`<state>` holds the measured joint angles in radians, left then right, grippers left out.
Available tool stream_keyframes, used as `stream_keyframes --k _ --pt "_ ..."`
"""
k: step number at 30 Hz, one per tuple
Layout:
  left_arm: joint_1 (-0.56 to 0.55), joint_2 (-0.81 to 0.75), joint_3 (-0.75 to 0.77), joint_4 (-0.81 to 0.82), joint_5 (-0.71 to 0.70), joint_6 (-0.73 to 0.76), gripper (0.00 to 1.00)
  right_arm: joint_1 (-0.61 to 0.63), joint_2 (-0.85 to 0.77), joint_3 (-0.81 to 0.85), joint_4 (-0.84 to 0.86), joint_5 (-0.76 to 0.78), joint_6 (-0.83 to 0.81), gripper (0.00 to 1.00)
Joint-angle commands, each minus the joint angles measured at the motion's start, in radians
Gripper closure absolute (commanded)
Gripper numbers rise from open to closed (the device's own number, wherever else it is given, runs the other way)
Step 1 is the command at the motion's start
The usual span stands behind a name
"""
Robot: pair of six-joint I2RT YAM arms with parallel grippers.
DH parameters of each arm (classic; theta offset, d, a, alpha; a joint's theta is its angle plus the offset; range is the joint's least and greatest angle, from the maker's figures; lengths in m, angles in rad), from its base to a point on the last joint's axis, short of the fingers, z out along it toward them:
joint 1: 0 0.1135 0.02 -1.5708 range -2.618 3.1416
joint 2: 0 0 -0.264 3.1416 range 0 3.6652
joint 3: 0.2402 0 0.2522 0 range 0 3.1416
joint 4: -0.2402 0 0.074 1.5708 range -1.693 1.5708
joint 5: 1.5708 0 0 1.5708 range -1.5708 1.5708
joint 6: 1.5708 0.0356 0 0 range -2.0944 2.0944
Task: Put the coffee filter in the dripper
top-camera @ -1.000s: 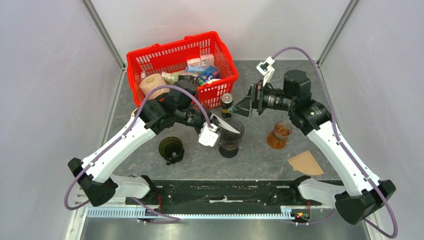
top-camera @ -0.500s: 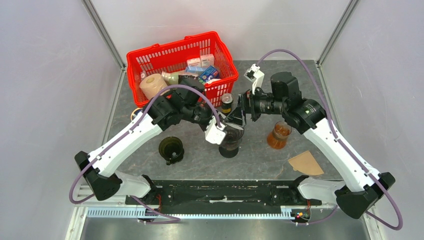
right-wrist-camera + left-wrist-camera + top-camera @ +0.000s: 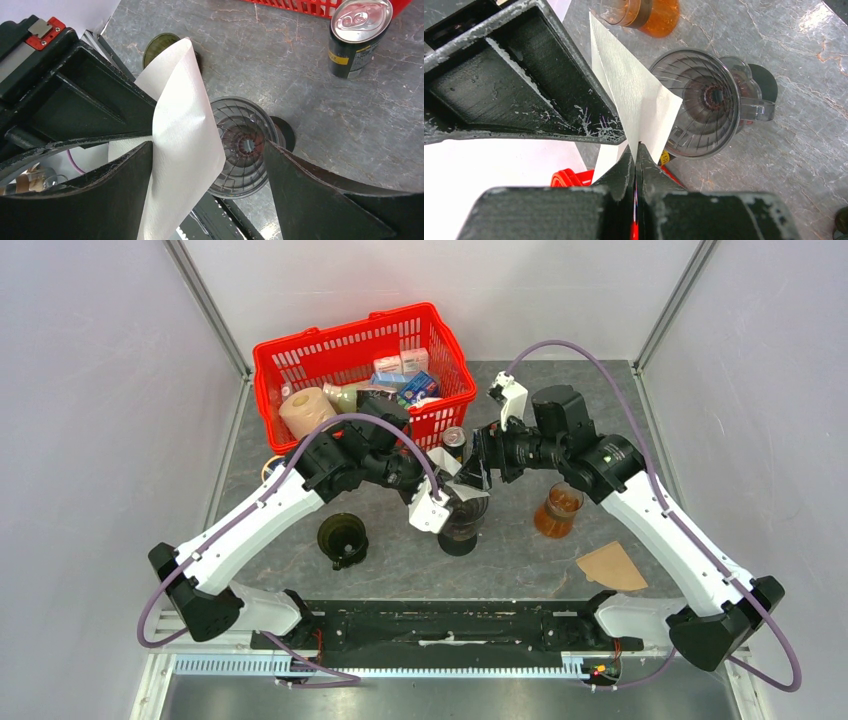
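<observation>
A white paper coffee filter point(image 3: 634, 95) is pinched at its edge by my left gripper point(image 3: 636, 147), which is shut on it. It hangs tilted just above the clear ribbed dripper point(image 3: 704, 100), which sits on a dark server point(image 3: 460, 538) at the table's middle. My right gripper point(image 3: 207, 145) is open, with one finger on each side of the filter's free end point(image 3: 180, 120). Its left finger is close against the paper, and the dripper point(image 3: 245, 145) lies below between the fingers. From above, both grippers meet over the dripper point(image 3: 462, 515).
A red basket point(image 3: 300, 350) of groceries stands at the back left, with a drink can point(image 3: 454, 443) just in front of it. A glass of amber liquid point(image 3: 558, 508) is to the right of the dripper. A brown paper filter point(image 3: 612, 567) lies front right and a dark round cup point(image 3: 342, 537) front left.
My right gripper has moved down to the filter and now straddles its free end, its jaws slightly narrower. The left gripper shifted slightly, still holding the filter over the dripper.
</observation>
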<state>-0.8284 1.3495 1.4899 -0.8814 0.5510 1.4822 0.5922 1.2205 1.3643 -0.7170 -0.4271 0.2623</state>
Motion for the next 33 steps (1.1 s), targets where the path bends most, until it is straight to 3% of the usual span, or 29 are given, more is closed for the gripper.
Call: stream_keyframes --k 1,9,22,33 --pt "-0.009 -0.019 0.034 0.006 0.010 0.049 0.98 0.006 -0.013 0.058 -0.003 -0.006 -0.018 0.14" --pt "-0.036 0.002 0.035 0.007 -0.042 0.055 0.98 0.025 0.010 0.095 -0.017 -0.074 -0.014 0.14" --pt "-0.051 -0.010 0.043 0.006 -0.060 0.070 0.98 0.070 0.037 0.125 -0.113 0.198 -0.033 0.25" --pt "-0.066 0.007 0.047 0.007 -0.105 0.067 0.98 0.075 0.045 0.156 -0.119 0.031 0.024 0.34"
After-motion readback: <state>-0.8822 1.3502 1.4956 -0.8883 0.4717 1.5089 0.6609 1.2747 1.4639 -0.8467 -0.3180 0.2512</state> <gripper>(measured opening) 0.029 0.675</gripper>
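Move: The left gripper holds the coffee filter; the dripper lies below it, about 3 cm back, 3 cm to its right and 11 cm down. The open right gripper straddles the filter, whose middle is about 2 cm to its left and 1 cm back; the dripper is roughly 2 cm back, 2 cm left and 11 cm below that hand. The can stands some 15 cm beyond the dripper, level with it sideways, and the amber carafe about 20 cm right and 5 cm farther out than the dripper. Keep the left gripper pinched on the filter above the dripper, letting it ease only slightly back and right. Lift the right gripper about 2 cm while drawing it back and left, then sink it some 2.5 cm, returning forward and right, with a slight roll of its left side down; keep one finger between the paper layers and close the gap by roughly a fifth, bringing the outer finger nearer the paper. ##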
